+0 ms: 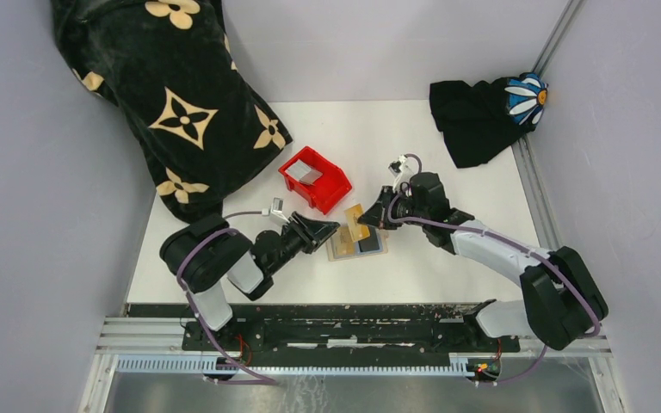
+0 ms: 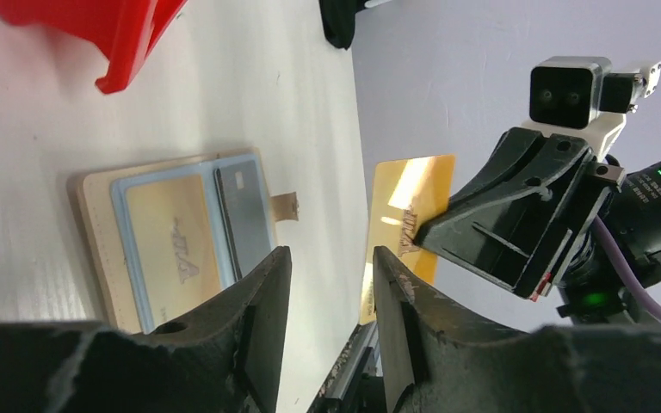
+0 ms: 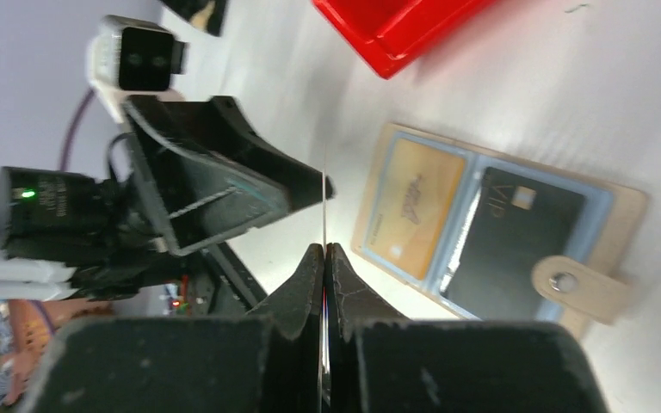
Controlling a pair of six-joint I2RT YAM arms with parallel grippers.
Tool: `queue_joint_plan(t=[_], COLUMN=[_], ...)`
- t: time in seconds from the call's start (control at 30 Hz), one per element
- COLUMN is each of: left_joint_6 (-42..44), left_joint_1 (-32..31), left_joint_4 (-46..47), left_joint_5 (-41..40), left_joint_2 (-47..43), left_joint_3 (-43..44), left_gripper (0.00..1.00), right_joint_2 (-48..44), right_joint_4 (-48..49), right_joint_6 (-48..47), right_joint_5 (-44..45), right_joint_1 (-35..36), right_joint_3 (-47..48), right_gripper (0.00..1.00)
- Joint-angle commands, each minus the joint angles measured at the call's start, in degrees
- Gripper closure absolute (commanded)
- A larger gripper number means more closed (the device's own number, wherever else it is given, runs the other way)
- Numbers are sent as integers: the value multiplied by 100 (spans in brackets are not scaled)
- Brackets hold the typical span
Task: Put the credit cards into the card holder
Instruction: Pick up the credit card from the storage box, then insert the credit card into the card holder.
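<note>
The tan card holder [image 1: 377, 251] lies open flat on the table, its snap tab [image 3: 577, 284] folded out. A gold credit card [image 3: 413, 206] and a dark one [image 3: 516, 237] sit in its blue-edged slots. My right gripper [image 3: 324, 249] is shut on another gold credit card [image 2: 404, 206], held upright above the holder's far side; in the right wrist view the card shows only as a thin edge. My left gripper [image 2: 331, 267] faces it from the left, its jaws apart with nothing between them, one fingertip close to the card's lower edge.
A red plastic bin [image 1: 314, 179] stands just behind the holder with a grey flat piece inside. A black patterned cushion [image 1: 163, 95] fills the back left, and a black cloth with a daisy [image 1: 482, 112] lies at the back right. A metal rail [image 1: 353, 331] runs along the near edge.
</note>
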Motion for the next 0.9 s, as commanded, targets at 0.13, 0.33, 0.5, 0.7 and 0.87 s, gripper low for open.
queue_joint_plan(t=[0.13, 0.33, 0.5, 0.7, 0.87], left_joint_6=[1156, 1823, 2060, 2126, 2129], left_joint_1=[-240, -565, -668, -707, -718], left_joint_4=[-1961, -3569, -4194, -4421, -4621], left_joint_5=[-623, -1220, -1503, -1645, -1680], left_joint_2=[-1192, -1813, -1984, -1887, -1749], left_joint_3=[298, 634, 709, 706, 798], left_gripper=[57, 64, 73, 81, 83], right_joint_2=[20, 508, 837, 889, 884], right_joint_4=[-2431, -2895, -3100, -3279, -3494], right_joint_6=[-1193, -1359, -1437, -1559, -1681], right_joint_5=[1173, 2038, 2448, 2801, 3103], right_joint_1=[211, 576, 622, 620, 625], right_joint_3=[704, 1069, 1323, 1496, 1653], right_gripper=[99, 99, 99, 99, 99])
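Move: The open card holder lies flat some 12 cm below the right hand, which still holds the gold card; its middle is about 2 cm to that hand's left and level with it. The dark VIP card in its right pocket lies almost straight below that hand. From the left hand the holder's middle is about 5 cm to the right, level ahead and 8 cm down. The red storage box stands some 15 cm ahead of both hands, 12 cm left of the right one and 5 cm left of the left one. The gold card stays pinched in the right fingers and is carried down about 8 cm and 5 cm to the right, over the holder's right pocket, with a small swing back and forward again, while those fingers tip some 35 degrees more steeply down. The empty left hand rises slightly, then sinks to about 5 cm below its start beside the holder's left end, dipping its fingertips and nearly closing them. ##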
